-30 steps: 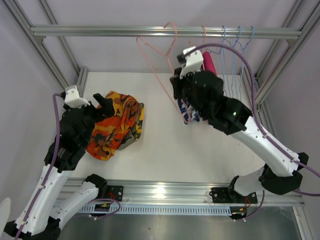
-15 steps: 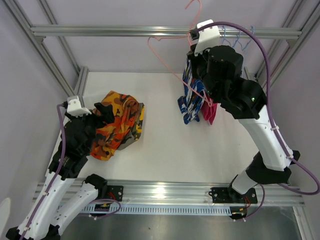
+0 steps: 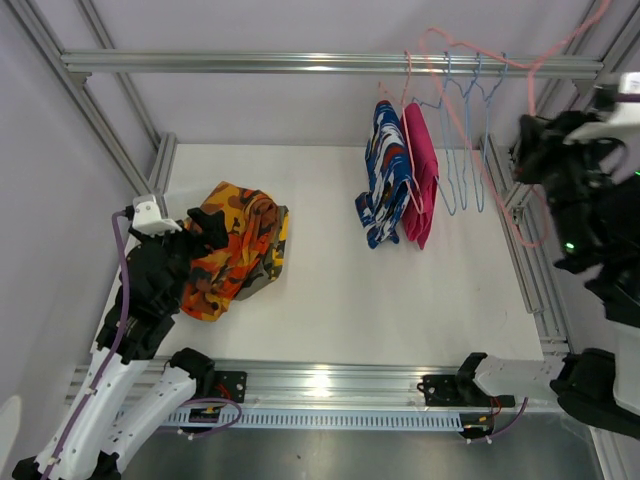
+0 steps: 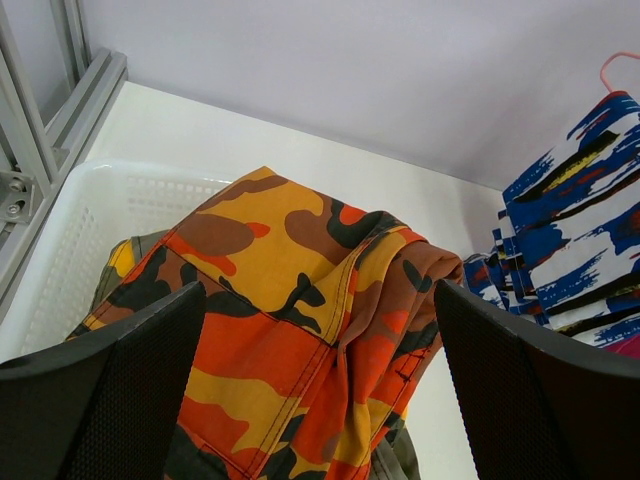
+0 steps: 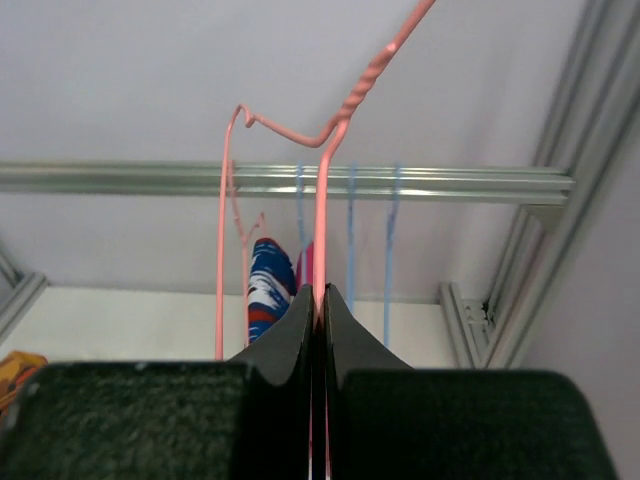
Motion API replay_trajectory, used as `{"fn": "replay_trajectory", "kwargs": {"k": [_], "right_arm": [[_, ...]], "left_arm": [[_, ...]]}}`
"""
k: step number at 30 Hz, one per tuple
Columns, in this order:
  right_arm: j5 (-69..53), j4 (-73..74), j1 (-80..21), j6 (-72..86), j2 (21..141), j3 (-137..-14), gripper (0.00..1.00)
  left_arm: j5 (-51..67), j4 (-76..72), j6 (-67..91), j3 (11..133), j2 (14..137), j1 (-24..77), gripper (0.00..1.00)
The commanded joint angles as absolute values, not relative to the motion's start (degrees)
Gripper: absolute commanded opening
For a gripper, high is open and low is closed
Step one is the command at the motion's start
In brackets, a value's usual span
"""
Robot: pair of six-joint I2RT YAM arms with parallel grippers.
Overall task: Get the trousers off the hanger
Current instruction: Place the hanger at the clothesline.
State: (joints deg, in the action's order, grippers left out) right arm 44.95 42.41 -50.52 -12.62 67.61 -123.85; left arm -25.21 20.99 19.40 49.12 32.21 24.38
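Observation:
Orange camouflage trousers lie heaped in a white basket, with olive cloth showing beneath them. My left gripper hovers open just in front of this heap, its fingers wide on either side. Blue-red-white trousers and magenta trousers hang on hangers from the top rail. At the far right my right gripper is shut on the wire of a bare pink hanger, off the rail and clear of the hanging clothes.
Several empty blue wire hangers hang on the rail right of the magenta trousers. Aluminium frame posts border the white table on both sides.
My right arm has swung from the hanging clothes to the far right, carrying the bare pink hanger. The blue-red-white trousers stay on the rail. The left arm drew back slightly.

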Motion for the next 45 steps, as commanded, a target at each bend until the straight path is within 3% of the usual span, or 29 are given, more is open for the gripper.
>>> {"fn": "replay_trajectory", "kwargs": {"k": [1, 30, 45], "right_arm": [[50.00, 41.47, -50.36, -13.97, 64.69, -123.22, 0.00], [64.94, 60.37, -53.17, -7.30, 49.48, -100.12, 0.00], [66.97, 58.28, -52.82, -7.91, 43.34, -84.30, 0.00]], "left_arm": [[-24.08, 18.98, 18.28, 48.78, 32.17, 24.79, 0.99], [-21.71, 19.25, 18.72, 48.08, 30.32, 24.96, 0.99], [-19.95, 19.42, 18.98, 48.16, 29.36, 25.66, 0.99]]}}
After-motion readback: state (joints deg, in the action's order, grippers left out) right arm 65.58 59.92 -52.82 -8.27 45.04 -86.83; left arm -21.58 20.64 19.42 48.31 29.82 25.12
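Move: The right hand holds the pink hanger high up. The free stretch of the clothesline it is meant for lies about 30 cm ahead, 13 cm to the right and some 6 cm lower. The blue hangers hang about 28 cm ahead, 3 cm right, 18 cm lower; the magenta trousers 26 cm ahead, 7 cm left, 25 cm lower. From the left hand that free stretch is roughly 30 cm ahead, 65 cm right and 22 cm up. Swinging quickly to the right and a little back at first, the right arm then sinks steadily, about 18 cm in all, bringing the pink hanger down at the right-hand end of the clothesline. Meanwhile the wrist tips downward and turns clockwise some 20 degrees, its left side dropping; the shut fingers keep their pinch on the wire. ##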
